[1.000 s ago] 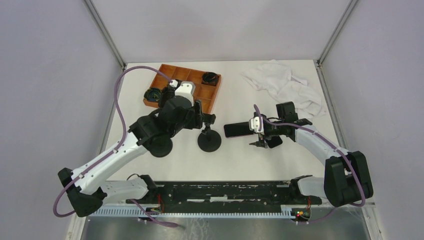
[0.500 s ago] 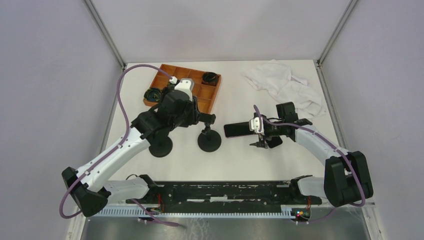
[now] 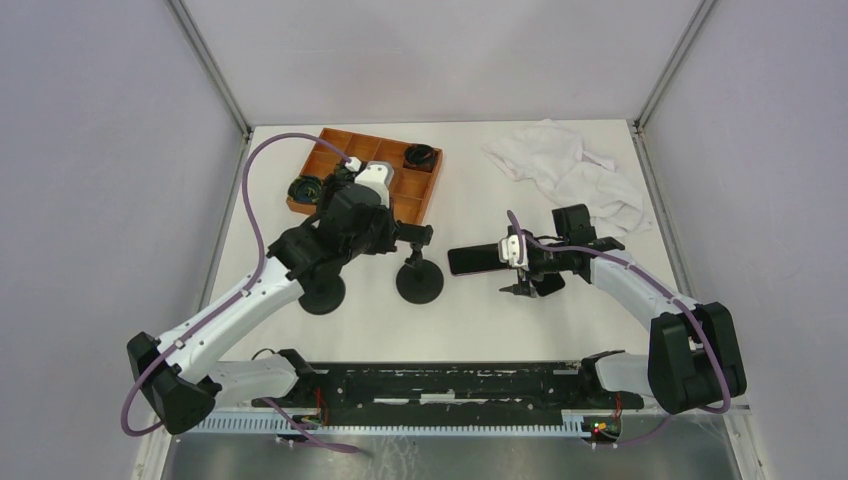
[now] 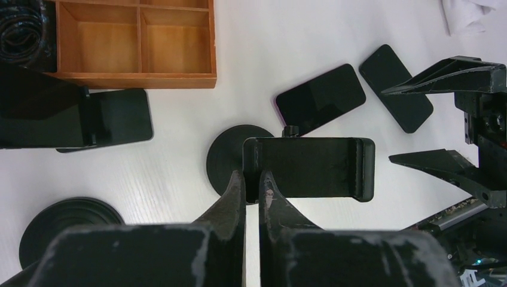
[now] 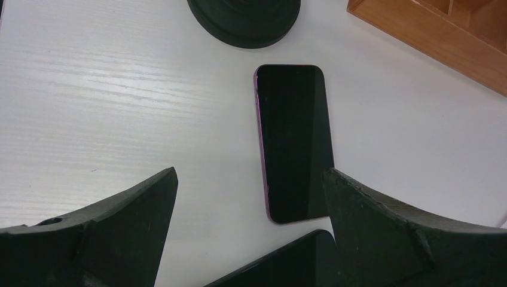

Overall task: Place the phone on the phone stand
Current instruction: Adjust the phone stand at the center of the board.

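The black phone stand has a round base (image 3: pixel 419 283) and an empty cradle (image 4: pixel 311 167) raised above it. My left gripper (image 4: pixel 252 179) is shut on the cradle's left lip; in the top view it (image 3: pixel 405 240) is just left of the stand's head. A purple-edged phone (image 5: pixel 293 140) lies flat, screen up, on the table to the right of the stand (image 3: pixel 475 259). My right gripper (image 5: pixel 250 173) hangs wide open just above its near end, holding nothing (image 3: pixel 513 268). A second dark phone (image 5: pixel 281 269) lies beside it, partly under the fingers.
A wooden divided tray (image 3: pixel 368 178) with black round parts sits at the back left. Another stand (image 3: pixel 322 293), left of the first, carries a dark phone (image 4: pixel 113 116). A crumpled white cloth (image 3: pixel 570 170) lies at the back right.
My left gripper has shut on the stand's cradle lip, and the left arm has shifted slightly. The right arm and the phones have not moved.
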Controlling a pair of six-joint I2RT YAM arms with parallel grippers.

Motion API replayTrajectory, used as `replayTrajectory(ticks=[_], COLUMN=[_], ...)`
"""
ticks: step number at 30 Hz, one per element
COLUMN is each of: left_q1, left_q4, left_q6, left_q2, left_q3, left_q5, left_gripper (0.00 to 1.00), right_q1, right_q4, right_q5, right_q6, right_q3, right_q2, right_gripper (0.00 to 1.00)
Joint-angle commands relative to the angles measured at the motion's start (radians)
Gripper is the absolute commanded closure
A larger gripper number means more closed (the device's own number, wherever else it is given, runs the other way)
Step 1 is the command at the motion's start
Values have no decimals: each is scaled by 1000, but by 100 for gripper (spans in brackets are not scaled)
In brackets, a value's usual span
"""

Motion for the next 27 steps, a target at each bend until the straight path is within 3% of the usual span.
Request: replayTrajectory(ticks=[1, 11, 16, 19, 22, 24, 27], left_q1=[2, -8, -24, -31, -42, -52, -70], left_q4=[54, 301, 347, 358, 378, 392, 413], left_q6=[77, 162, 176, 171, 165, 158, 154], left_q2=[-13, -174, -223, -221, -220, -224, -236], left_q3=[-48, -277, -301, -311, -324, -334, -349], left_q5=[20, -61, -75, -80, -88, -99, -126], left_gripper=[98, 98, 98, 98, 98, 98, 98], right_q1=[-7, -6, 3, 31, 63, 69, 70], right_q4=[-10, -17, 9, 131, 299, 297, 158], right_q5=[-29, -48, -263, -292, -188, -117, -82], right_q6=[-12, -17, -33, 126, 379, 458, 465], right_q3=[5, 7, -41, -60, -63, -29, 55], right_q2=[-3, -2, -31, -62, -101, -117, -120], right_gripper=[2, 2, 2, 2, 2, 2, 2])
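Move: The left fingers are already shut on the left end of the phone stand's holder; its middle is about 4 cm to their right, some 1 cm lower and level fore and aft. The stand's round foot lies about 20 cm below, 3 cm back and 5 cm right. The purple-edged phone is 19 cm right, 1 cm ahead; the wooden tray 20 cm ahead, 8 cm left, both about 20 cm down. From the right hand the holder is some 20 cm left, 1 cm ahead and 12 cm up. Tipping its fingertips up by about 15 degrees, the left hand keeps its pinch on the stand's holder and turns it almost on the spot, easing only about a centimetre left. The right hand waits, then, wide open and touching nothing, goes about 3 cm left and back towards the stand, then turns upward, its fingers tilting up roughly 10 degrees. ##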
